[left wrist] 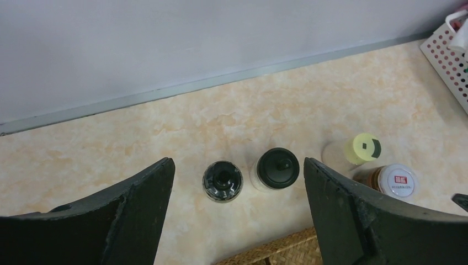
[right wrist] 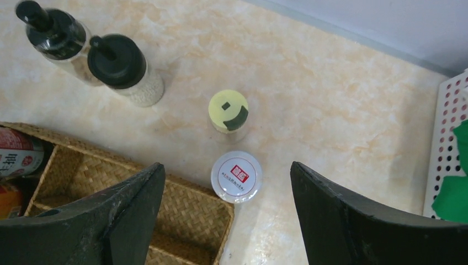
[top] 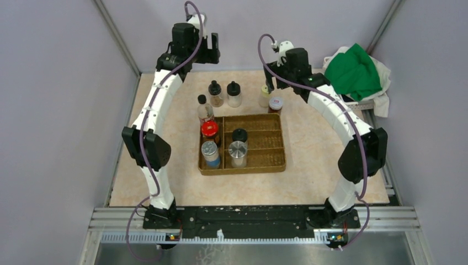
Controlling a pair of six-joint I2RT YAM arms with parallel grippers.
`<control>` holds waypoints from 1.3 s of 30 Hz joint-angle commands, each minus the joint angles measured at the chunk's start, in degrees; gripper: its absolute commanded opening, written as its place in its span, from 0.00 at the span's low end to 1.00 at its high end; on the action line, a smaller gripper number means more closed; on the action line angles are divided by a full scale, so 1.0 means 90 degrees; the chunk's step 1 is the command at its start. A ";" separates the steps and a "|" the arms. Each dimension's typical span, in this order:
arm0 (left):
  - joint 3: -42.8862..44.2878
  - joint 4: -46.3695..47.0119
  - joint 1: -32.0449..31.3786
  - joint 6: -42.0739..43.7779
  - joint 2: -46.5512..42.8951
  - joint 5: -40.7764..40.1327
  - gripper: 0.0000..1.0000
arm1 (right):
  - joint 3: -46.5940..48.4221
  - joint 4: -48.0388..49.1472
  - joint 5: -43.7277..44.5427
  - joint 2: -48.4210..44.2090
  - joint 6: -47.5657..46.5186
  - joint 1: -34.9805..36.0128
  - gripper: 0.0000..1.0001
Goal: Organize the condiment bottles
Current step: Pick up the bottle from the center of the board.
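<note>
The condiment bottles stand partly in the woven tray (top: pixel 278 164), partly behind it. In the tray are a red-lidded jar (top: pixel 209 130), a silver-topped jar (top: pixel 210 152), a black-lidded jar (top: pixel 239 135) and a silver shaker (top: pixel 238 150). A taller bottle (top: pixel 205 107) stands at the tray's back left corner. High over two black-capped jars (left wrist: pixel 222 180) (left wrist: pixel 277 168), my left gripper (left wrist: pixel 237 164) hangs open and empty. My right gripper (right wrist: pixel 226 165), open as well, hovers above a white-lidded jar (right wrist: pixel 236 176) and a yellow-green-lidded shaker (right wrist: pixel 228 110).
A white perforated basket (top: pixel 381 102) holding green and white cloth (top: pixel 353 72) sits at the back right corner. Its edge shows in the right wrist view too, as a dotted white basket wall (right wrist: pixel 446 138). Enclosure walls close in the back and sides.
</note>
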 commanded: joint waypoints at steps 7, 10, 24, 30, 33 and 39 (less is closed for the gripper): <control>-0.0682 0.0254 -0.0288 0.0284 -0.0188 0.0381 0.90 | -0.0297 0.0211 -0.0287 0.0544 0.0386 -0.0172 0.82; -0.0925 0.0257 -0.0339 0.0319 -0.0241 0.0390 0.90 | -0.0369 0.0189 -0.0300 0.0643 0.0466 -0.0196 0.82; -0.1481 0.0166 -0.0552 0.0392 -0.0342 0.0332 0.89 | -0.0912 0.0306 -0.0333 0.0846 0.0683 -0.0243 0.82; -0.1751 0.0169 -0.0611 0.0452 -0.0492 0.0347 0.90 | -0.0965 0.0339 -0.0358 0.1023 0.0726 -0.0306 0.82; -0.1922 0.0198 -0.0621 0.0452 -0.0608 0.0330 0.90 | -0.0965 0.0371 -0.0363 0.1114 0.0749 -0.0322 0.82; -0.2107 0.0208 -0.0639 0.0461 -0.0763 0.0315 0.90 | -0.1018 0.0518 -0.0533 0.1276 0.0832 -0.0345 0.80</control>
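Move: Almost straight below the right hand stands the white-lidded jar, about 20 cm down and 1 cm forward and right; from that hand the yellow-capped bottle is some 7 cm ahead, 3 cm left, and the woven tray's middle about 12 cm back, 12 cm left. For the left hand, the right-hand black-capped bottle lies level ahead, 9 cm right and 26 cm down; its twin, the left-hand one, is 8 cm to the left of it and 1 cm farther out. Sinking almost straight down by about 15 cm, the right hand brings its wide-open fingertips to either side of the white lid, tipping some 20 degrees further down without closing. The left hand, also open, descends roughly 12 cm while drawing back 5 cm and going right 4 cm, towards the right-hand black-capped bottle, stopping well above it. ##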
